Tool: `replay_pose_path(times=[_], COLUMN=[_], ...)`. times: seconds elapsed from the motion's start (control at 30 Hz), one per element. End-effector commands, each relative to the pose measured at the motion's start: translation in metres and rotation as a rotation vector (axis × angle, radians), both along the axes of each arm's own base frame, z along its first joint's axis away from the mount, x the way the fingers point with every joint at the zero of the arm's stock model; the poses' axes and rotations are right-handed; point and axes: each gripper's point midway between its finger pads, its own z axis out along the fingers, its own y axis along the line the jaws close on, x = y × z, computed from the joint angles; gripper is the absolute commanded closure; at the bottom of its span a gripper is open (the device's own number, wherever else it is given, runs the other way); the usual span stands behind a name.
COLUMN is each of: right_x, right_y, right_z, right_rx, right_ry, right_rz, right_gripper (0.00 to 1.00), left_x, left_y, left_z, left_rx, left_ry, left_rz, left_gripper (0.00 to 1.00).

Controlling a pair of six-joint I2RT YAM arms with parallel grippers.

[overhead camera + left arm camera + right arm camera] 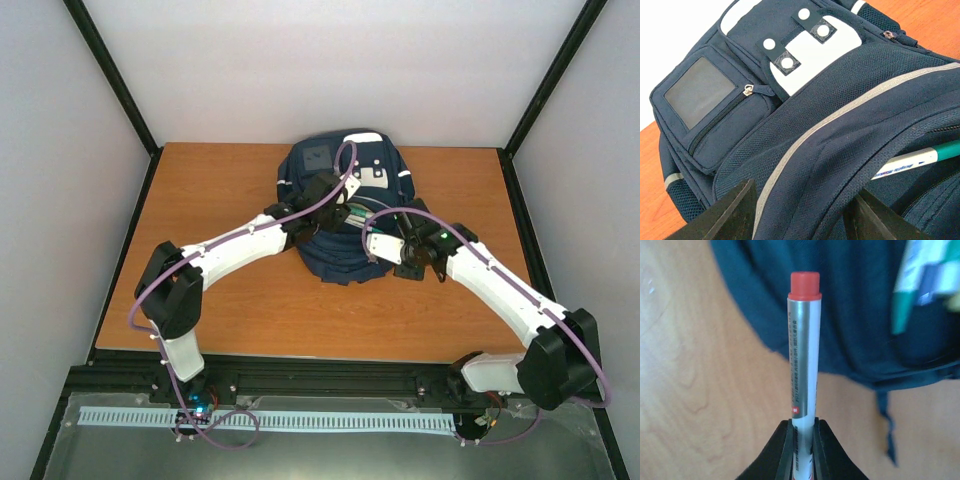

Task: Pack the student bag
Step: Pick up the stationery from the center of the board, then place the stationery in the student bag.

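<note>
The student bag (340, 165) is navy with thin pale stripes and a white patch (805, 47) on its front pocket, and it lies at the back middle of the wooden table. My left gripper (338, 200) rests on top of it, its dark fingers (735, 215) open on either side of a raised fold of the bag's rim (810, 200). My right gripper (803, 427) hovers at the bag's near right edge (374, 245), shut on a silver-white marker with a red cap (804, 340) that points toward the bag (855, 315). A teal-and-white pen (920, 157) lies inside the opening.
The wooden table (230, 300) stretches to both sides of the bag, bounded by black frame posts and white walls. A loose dark strap (887, 425) trails from the bag onto the table. More teal and white items (912, 285) show blurred in the bag's opening.
</note>
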Motion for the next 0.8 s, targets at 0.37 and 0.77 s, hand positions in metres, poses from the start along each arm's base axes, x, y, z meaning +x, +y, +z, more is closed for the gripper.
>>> replay_pose_path(times=[0.37,0.77], right_x=[0.062,0.076], right_y=[0.079,0.1], right_z=[0.075,0.041], right_rx=[0.055,0.01], right_ry=[-0.404,-0.445], right_rz=[0.273,0.395], right_gripper=[0.97,0.97], left_x=[0.024,0.026], left_y=[0.005,0.006], left_z=[0.029,0.028], left_rx=[-0.173,-0.184], left_ry=[0.022,0.039], left_rz=[0.039,0.041], left_gripper=[0.52,0.53])
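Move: The right hand already holds the red marker above the table, just off the bag. The bag's open pocket with the other markers is about 14 cm ahead of it, 10 cm left and 5 cm down. The bag's near edge is some 3 cm ahead, 12 cm left and 9 cm lower. For the left hand, at the raised pocket flap, those markers are level ahead, about 7 cm right and 10 cm down. Still gripping the red marker, the right hand arcs about 12 cm left-forward, up then down, towards the pocket. ##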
